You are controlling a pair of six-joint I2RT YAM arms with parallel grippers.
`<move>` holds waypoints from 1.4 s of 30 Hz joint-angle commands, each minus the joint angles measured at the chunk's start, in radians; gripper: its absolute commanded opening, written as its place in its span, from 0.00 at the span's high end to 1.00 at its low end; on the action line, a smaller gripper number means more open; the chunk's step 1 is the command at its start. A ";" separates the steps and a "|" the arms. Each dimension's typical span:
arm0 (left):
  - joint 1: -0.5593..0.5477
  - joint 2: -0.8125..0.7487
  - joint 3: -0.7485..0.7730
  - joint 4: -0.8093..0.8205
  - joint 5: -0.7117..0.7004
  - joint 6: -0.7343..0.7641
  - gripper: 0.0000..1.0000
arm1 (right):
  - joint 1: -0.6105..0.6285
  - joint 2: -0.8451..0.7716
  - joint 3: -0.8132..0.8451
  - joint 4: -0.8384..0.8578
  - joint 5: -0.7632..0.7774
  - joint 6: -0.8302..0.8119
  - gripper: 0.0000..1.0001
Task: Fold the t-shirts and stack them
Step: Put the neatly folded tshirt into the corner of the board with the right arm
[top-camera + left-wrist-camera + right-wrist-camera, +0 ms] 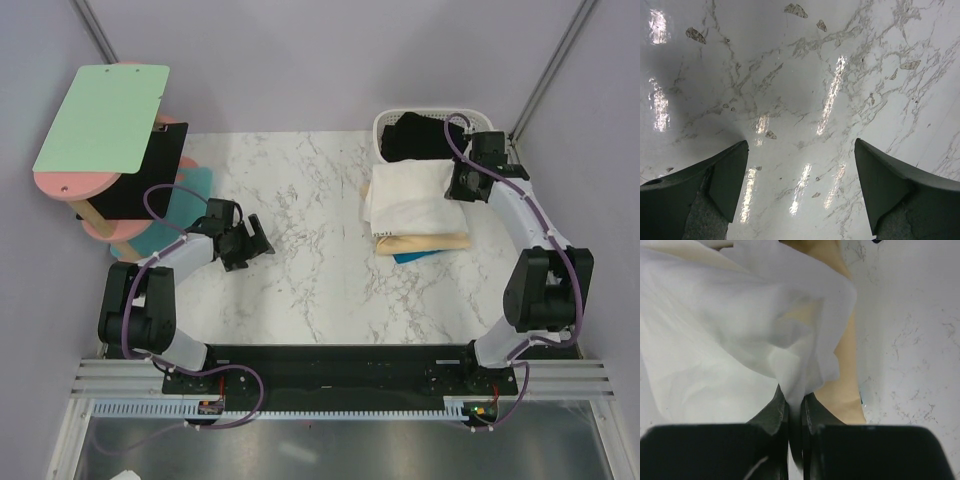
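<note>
A folded white t-shirt (pixel 408 195) lies on top of a tan t-shirt (pixel 425 243) at the right of the marble table, with a strip of blue cloth (pixel 412 257) showing under them. A black t-shirt (pixel 415 137) fills the white basket (pixel 392 120) behind the pile. My right gripper (pixel 460 185) is at the white t-shirt's right edge, shut on a pinch of its fabric (pixel 795 385); the tan t-shirt (pixel 837 390) shows beneath. My left gripper (pixel 252 243) hovers over bare table at the left, open and empty (pixel 801 170).
At the far left stands a tiered stand with a green board (pixel 103 115), pink shelves (pixel 70 185) and a black panel (pixel 150 175); teal cloth (pixel 185 195) lies by its foot. The table (pixel 310 260) ends at purple walls behind.
</note>
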 commanded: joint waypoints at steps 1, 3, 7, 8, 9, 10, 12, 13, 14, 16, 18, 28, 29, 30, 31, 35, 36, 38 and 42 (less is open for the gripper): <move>0.003 -0.003 0.011 0.017 -0.003 0.028 0.07 | -0.017 0.090 0.035 -0.007 0.022 -0.012 0.88; 0.003 -0.011 0.015 0.015 0.005 0.028 0.07 | -0.017 0.129 0.046 -0.012 0.041 -0.012 0.85; -0.006 -0.026 0.025 0.015 0.037 0.024 0.07 | -0.017 0.174 0.067 -0.016 0.107 -0.006 0.81; -0.015 -0.031 0.026 0.020 0.037 0.024 0.07 | -0.017 0.179 0.075 -0.009 0.137 -0.004 0.81; -0.026 -0.049 0.031 0.028 0.040 0.019 0.07 | -0.017 0.179 0.078 0.000 0.150 0.000 0.76; -0.061 -0.057 0.035 0.035 0.040 0.018 0.07 | -0.017 0.177 0.084 0.007 0.168 0.005 0.72; -0.110 -0.068 0.061 0.042 0.028 0.004 0.06 | -0.016 0.151 0.080 0.030 0.208 0.019 0.46; -0.166 -0.068 0.074 0.054 0.017 -0.002 0.06 | -0.016 0.134 0.060 0.039 0.219 0.022 0.37; -0.194 -0.062 0.089 0.063 0.012 -0.010 0.06 | -0.016 0.090 0.046 0.071 0.228 0.028 0.30; -0.275 -0.031 0.135 0.106 0.015 -0.039 0.05 | -0.016 0.035 -0.009 0.103 0.248 0.039 0.06; -0.319 -0.002 0.184 0.153 0.032 -0.076 0.05 | -0.016 -0.051 -0.048 0.152 0.234 0.045 0.02; -0.491 0.331 0.479 0.359 0.153 -0.176 0.16 | -0.014 -0.072 -0.138 0.243 0.020 0.077 0.02; -0.495 0.368 0.512 0.362 0.152 -0.180 0.17 | -0.014 -0.064 -0.138 0.252 -0.003 0.079 0.02; -0.504 0.386 0.523 0.383 0.152 -0.194 0.17 | -0.014 -0.053 -0.140 0.257 -0.013 0.082 0.02; -0.508 0.400 0.532 0.396 0.146 -0.202 0.17 | -0.014 -0.030 -0.135 0.260 -0.017 0.083 0.02; -0.518 0.483 0.629 0.410 0.147 -0.219 0.23 | -0.014 0.022 -0.123 0.272 -0.007 0.086 0.02; -0.523 0.509 0.644 0.408 0.155 -0.220 0.25 | -0.014 0.030 -0.121 0.278 -0.002 0.083 0.02; -0.527 0.530 0.678 0.410 0.155 -0.223 0.30 | -0.014 0.054 -0.106 0.281 0.009 0.085 0.02; -0.543 0.583 0.735 0.405 0.158 -0.226 0.44 | -0.014 0.085 -0.075 0.295 0.015 0.089 0.02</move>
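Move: The right hand pinches the white t-shirt's right edge above the beige pile it is being laid on; the pile's middle is about 8 cm to the left, about level fore-and-aft, and 12 cm below. From that hand the basket stands some 15 cm ahead and 1 cm left, and the blue cloth peeks out 12 cm back and 7 cm left. From the empty left hand, the white t-shirt's middle lies roughly 10 cm ahead and 42 cm right, slightly below. The right hand lowers the white t-shirt's edge about 7 cm onto the pile, tipping its fingers down a little, then opens wide and drifts a few centimetres right, rises some 11 cm clear and sinks again about 8 cm, easing left and slightly forward to hover open over the shirt's right part. Meanwhile the left hand, after a short wait, sweeps about 30 cm right and a little forward in an arc that climbs and then dips slightly, turning clockwise and rolling its right side up, its fingers starting to close as it arrives at the shirt's near-left edge, where a grip can't be seen. ##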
